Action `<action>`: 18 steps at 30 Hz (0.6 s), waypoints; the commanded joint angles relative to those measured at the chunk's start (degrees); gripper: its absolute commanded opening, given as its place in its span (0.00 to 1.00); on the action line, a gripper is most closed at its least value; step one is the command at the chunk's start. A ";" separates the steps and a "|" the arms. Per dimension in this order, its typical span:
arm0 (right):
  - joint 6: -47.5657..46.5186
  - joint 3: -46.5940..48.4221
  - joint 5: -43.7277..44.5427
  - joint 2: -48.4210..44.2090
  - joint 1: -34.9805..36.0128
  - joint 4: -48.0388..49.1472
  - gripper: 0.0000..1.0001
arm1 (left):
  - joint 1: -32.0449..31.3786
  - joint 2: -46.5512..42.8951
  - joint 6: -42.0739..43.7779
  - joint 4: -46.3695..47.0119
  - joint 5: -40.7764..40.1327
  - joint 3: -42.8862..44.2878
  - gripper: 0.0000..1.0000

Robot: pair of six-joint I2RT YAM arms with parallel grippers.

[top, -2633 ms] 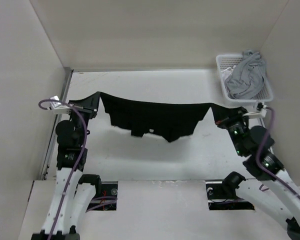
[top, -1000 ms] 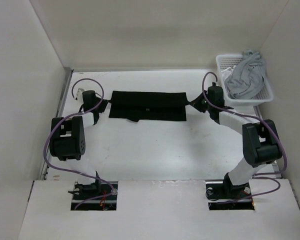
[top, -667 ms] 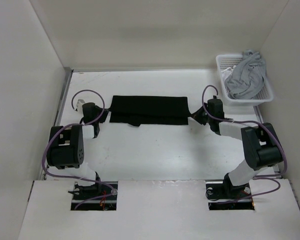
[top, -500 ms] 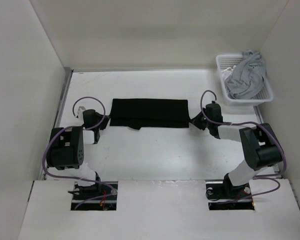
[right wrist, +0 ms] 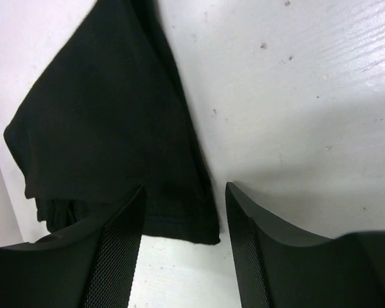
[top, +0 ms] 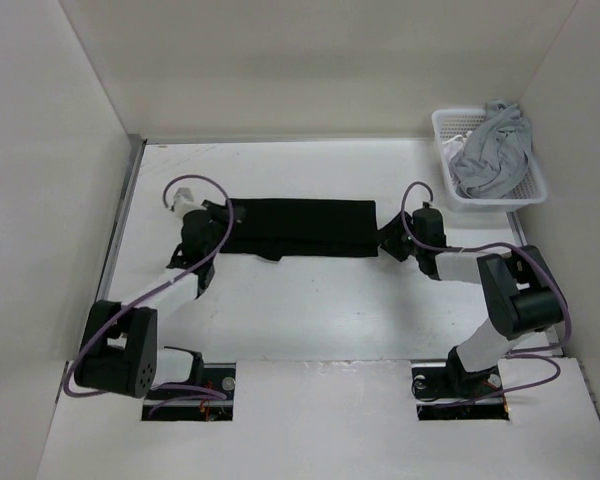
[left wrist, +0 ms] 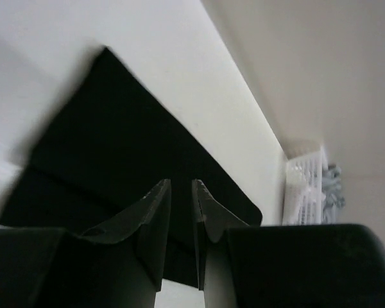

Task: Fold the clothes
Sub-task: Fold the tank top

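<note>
The clothes, a black shirt, lie flat on the white table as a long folded strip. My left gripper is at the strip's left end. In the left wrist view its jaws stand a narrow gap apart above the black shirt, with nothing pinched. My right gripper is at the strip's right end. In the right wrist view it is about half open, and the shirt's hemmed corner lies loose on the table between the fingers.
A white basket holding a light grey garment stands at the back right corner, also seen in the left wrist view as the basket. White walls close in the table on three sides.
The shirt went from hanging stretched between both grippers to lying folded on the table. Both grippers have since opened and let go of it. The left arm's elbow swung down and towards me.
</note>
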 commanded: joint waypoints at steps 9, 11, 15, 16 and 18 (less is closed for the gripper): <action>8.86 1.30 -1.66 7.81 -0.56 8.15 0.30 | -19.71 25.61 1.87 1.26 -0.62 19.86 0.16; 10.80 0.25 -1.75 8.34 -0.82 11.22 0.26 | -19.97 27.55 1.52 2.05 -0.44 19.43 0.16; 12.65 -0.81 -1.40 7.99 -1.61 15.18 0.09 | -19.98 27.65 1.78 2.67 0.00 15.92 0.16; 12.83 -1.51 -1.22 7.12 -1.79 16.41 0.06 | -20.06 27.38 1.78 2.67 0.17 14.77 0.16; 12.48 -2.48 0.01 4.31 -2.14 16.43 0.02 | -20.59 26.42 1.52 3.11 0.44 12.23 0.16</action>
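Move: The tank top lies folded into a wide strip. Its near right corner is almost between my open right fingers, about 1 cm ahead, 1 cm left and 2 cm below; the laundry basket is some 20 cm ahead and 25 cm right of that hand. My left hand hovers above the strip's left end: the strip's middle is about 4 cm ahead, 18 cm right and 12 cm below, and a small dark flap at its near edge is 12 cm right, 3 cm back and 12 cm below. With my right hand I ease a centimetre or two forward and down, roll about 10 degrees, and close the fingers on the tank top's right edge near its corner, pinching it. Meanwhile my left hand sweeps about 15 cm right over the cloth, then sinks some 10 cm towards its middle, turning about 20 degrees clockwise and tipping down, fingers still nearly shut. ##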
